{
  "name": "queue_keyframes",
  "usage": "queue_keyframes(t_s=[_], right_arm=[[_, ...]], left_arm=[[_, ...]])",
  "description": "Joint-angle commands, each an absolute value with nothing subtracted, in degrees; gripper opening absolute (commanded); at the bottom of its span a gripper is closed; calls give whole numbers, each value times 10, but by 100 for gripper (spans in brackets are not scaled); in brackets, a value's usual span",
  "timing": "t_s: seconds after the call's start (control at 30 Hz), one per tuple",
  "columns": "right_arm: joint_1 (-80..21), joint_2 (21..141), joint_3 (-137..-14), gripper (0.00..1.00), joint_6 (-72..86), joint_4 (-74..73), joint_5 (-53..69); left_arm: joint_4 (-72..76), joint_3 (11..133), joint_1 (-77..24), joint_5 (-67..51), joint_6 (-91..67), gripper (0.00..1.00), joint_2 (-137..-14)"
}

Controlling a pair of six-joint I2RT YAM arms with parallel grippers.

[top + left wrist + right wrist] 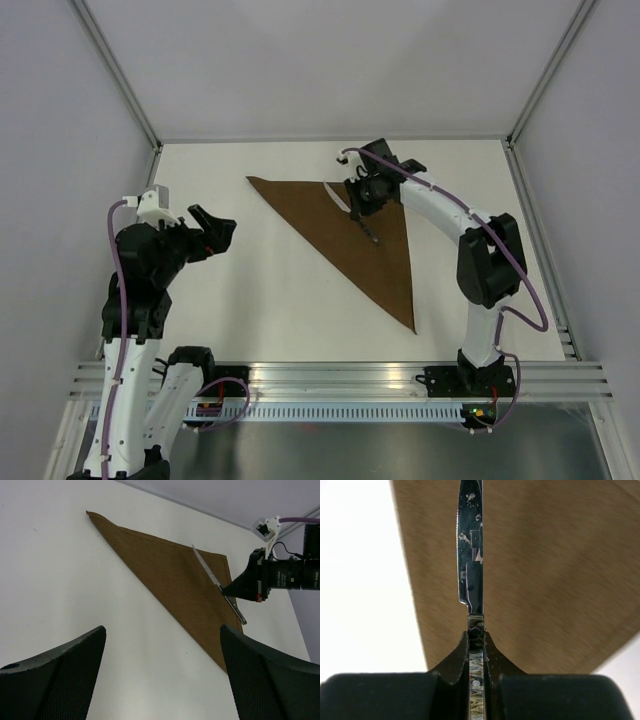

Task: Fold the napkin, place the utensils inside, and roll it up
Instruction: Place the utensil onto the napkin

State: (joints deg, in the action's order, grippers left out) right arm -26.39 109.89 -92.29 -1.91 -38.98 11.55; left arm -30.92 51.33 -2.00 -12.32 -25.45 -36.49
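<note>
The dark brown napkin (355,235) lies folded into a triangle on the white table; it also shows in the left wrist view (175,580) and under the right wrist camera (550,570). My right gripper (358,205) is shut on the knife (471,565) at the top of its handle, over the napkin's upper right part. The silver blade (206,569) points toward the napkin's top edge, and the handle end sticks out behind the jaws. My left gripper (215,228) is open and empty, left of the napkin, above bare table; its dark fingers (260,675) frame the left wrist view.
Grey walls close in the table on the left, back and right. A metal rail (340,378) runs along the near edge by the arm bases. White table (250,290) lies between my left gripper and the napkin.
</note>
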Motion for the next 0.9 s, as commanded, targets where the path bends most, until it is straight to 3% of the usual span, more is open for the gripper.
queue_keyframes(t_s=[0.0, 0.2, 0.87], right_arm=[[-301, 1131, -960, 1, 21, -407, 98], [-362, 1166, -968, 0, 20, -382, 77], [-380, 1222, -919, 0, 30, -293, 67]], left_arm=[[-308, 538, -18, -117, -282, 98, -369], [-316, 543, -18, -115, -281, 98, -374], [-316, 531, -18, -113, -276, 98, -375]])
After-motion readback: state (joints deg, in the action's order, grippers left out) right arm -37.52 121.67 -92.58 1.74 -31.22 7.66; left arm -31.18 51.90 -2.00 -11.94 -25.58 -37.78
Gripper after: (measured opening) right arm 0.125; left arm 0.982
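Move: The knife, already pinched by its handle in the right hand, goes to a spot on the napkin about 8 cm left, 3 cm back and 10 cm below that hand. The middle of the napkin's diagonal fold lies about 8 cm back and 9 cm left, its far right corner some 15 cm ahead and 14 cm right, both at table height. From the left hand the spot is roughly 12 cm ahead, 21 cm right and 27 cm down. The knife, kept pinched by its handle, is carried by the right hand about 8 cm left and 4 cm back towards the napkin's diagonal fold, sinking all the while. Then the hand eases about a centimetre forward again and goes nearly straight down, some 8 cm of descent in all, ending a net 5 degrees or so counter-clockwise with the fingers still shut. ##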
